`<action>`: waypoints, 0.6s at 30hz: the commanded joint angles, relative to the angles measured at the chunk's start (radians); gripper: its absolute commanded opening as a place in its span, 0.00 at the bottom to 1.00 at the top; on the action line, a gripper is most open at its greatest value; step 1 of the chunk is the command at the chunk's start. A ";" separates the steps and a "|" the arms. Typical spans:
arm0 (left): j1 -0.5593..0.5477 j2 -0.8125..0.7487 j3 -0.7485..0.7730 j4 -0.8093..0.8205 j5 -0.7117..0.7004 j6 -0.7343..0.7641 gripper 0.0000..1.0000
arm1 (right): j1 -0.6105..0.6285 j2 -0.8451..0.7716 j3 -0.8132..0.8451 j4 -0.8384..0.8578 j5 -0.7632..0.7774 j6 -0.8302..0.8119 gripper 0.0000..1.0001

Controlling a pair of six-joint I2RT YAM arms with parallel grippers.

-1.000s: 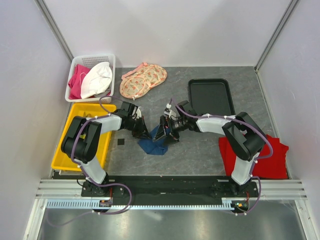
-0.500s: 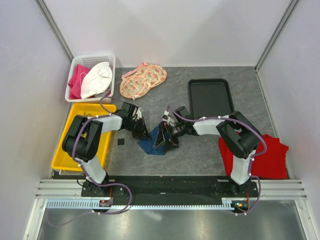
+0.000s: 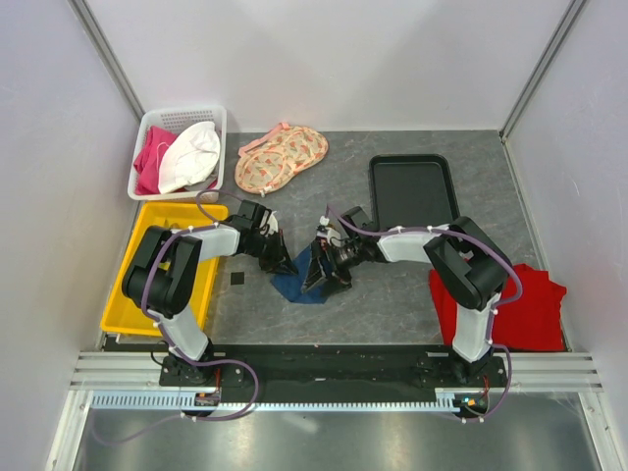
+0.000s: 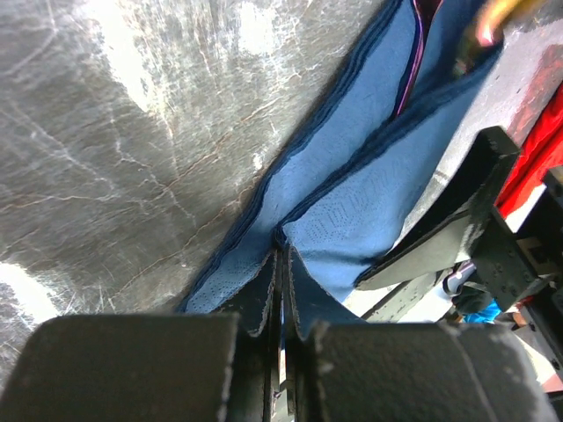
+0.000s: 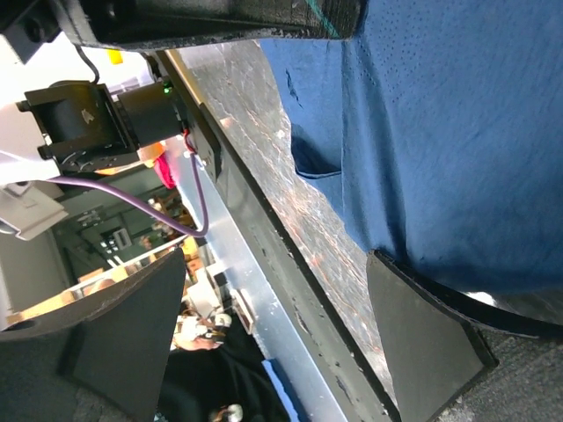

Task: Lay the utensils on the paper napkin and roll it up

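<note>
The navy paper napkin lies crumpled mid-table between both arms. My left gripper is shut on its left edge; the left wrist view shows the blue sheet pinched between the closed fingertips. My right gripper stands open over the napkin's right part, one finger against the blue paper and the other finger in free air. One utensil's gold head shows at the napkin's far end. In the top view the utensils are hidden.
A yellow bin and a white basket of cloths stand at the left. Peach floral fabric lies at the back, a black tray at the back right, and a red cloth at the near right. A small black square lies by the bin.
My right gripper has shifted slightly left and nearer over the napkin, still open. The left gripper keeps its hold and has barely moved.
</note>
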 commanded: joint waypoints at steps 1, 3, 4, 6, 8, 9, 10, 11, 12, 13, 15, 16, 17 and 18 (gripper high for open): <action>0.005 0.008 0.012 0.012 -0.011 0.020 0.02 | -0.024 -0.063 0.067 -0.060 0.048 -0.058 0.91; 0.006 0.014 0.012 0.016 -0.009 0.017 0.02 | -0.030 -0.083 0.099 -0.060 0.064 -0.054 0.90; 0.006 0.015 0.010 0.018 -0.009 0.015 0.02 | -0.038 -0.089 0.131 -0.065 0.081 -0.054 0.90; 0.006 0.015 0.008 0.018 -0.007 0.015 0.02 | -0.041 -0.085 0.167 -0.066 0.145 -0.055 0.89; 0.006 0.012 0.002 0.021 -0.006 0.014 0.02 | -0.039 -0.063 0.239 -0.136 0.240 -0.099 0.87; 0.006 0.009 0.001 0.021 -0.007 0.014 0.02 | -0.041 -0.044 0.254 -0.163 0.262 -0.107 0.87; 0.008 0.009 -0.002 0.021 -0.006 0.015 0.02 | -0.039 -0.034 0.282 -0.175 0.297 -0.113 0.87; 0.008 0.011 -0.004 0.021 -0.006 0.014 0.02 | -0.039 -0.025 0.296 -0.186 0.328 -0.121 0.88; 0.008 0.009 -0.002 0.023 -0.007 0.015 0.02 | -0.039 -0.010 0.306 -0.193 0.371 -0.124 0.87; 0.006 0.009 -0.002 0.023 -0.006 0.014 0.02 | -0.036 -0.002 0.334 -0.201 0.389 -0.129 0.86; 0.006 0.009 -0.002 0.026 -0.007 0.014 0.02 | -0.027 0.016 0.362 -0.222 0.441 -0.146 0.86; 0.008 0.009 -0.004 0.026 -0.006 0.014 0.02 | -0.018 0.022 0.381 -0.226 0.451 -0.147 0.86; 0.006 0.009 -0.004 0.024 -0.006 0.012 0.02 | -0.012 0.029 0.391 -0.230 0.463 -0.149 0.86; 0.008 0.011 -0.004 0.024 -0.006 0.012 0.02 | -0.009 0.041 0.405 -0.247 0.488 -0.153 0.86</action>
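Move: The napkin's far end, with the spoon and fork inside the fold, lies some 11 cm ahead of the right hand, 2 cm to its right and about 4 cm lower. The spoon's bowl sticks out roughly 3 cm beyond that edge, with the fork's tines just to the bowl's left. From the left hand, which rests on the napkin's fold, that far end is about 5 cm ahead and 7 cm to the right. The napkin's right side is let go as the wide-open right fingers come free and swing forward about 11 cm and up 5 cm, along the roll towards its far end by the spoon and fork heads. The rise levels off and just begins to turn down while the wrist rolls some 25 degrees, the hand's forward side lifting. The shut left fingertips keep pinning the fold. ##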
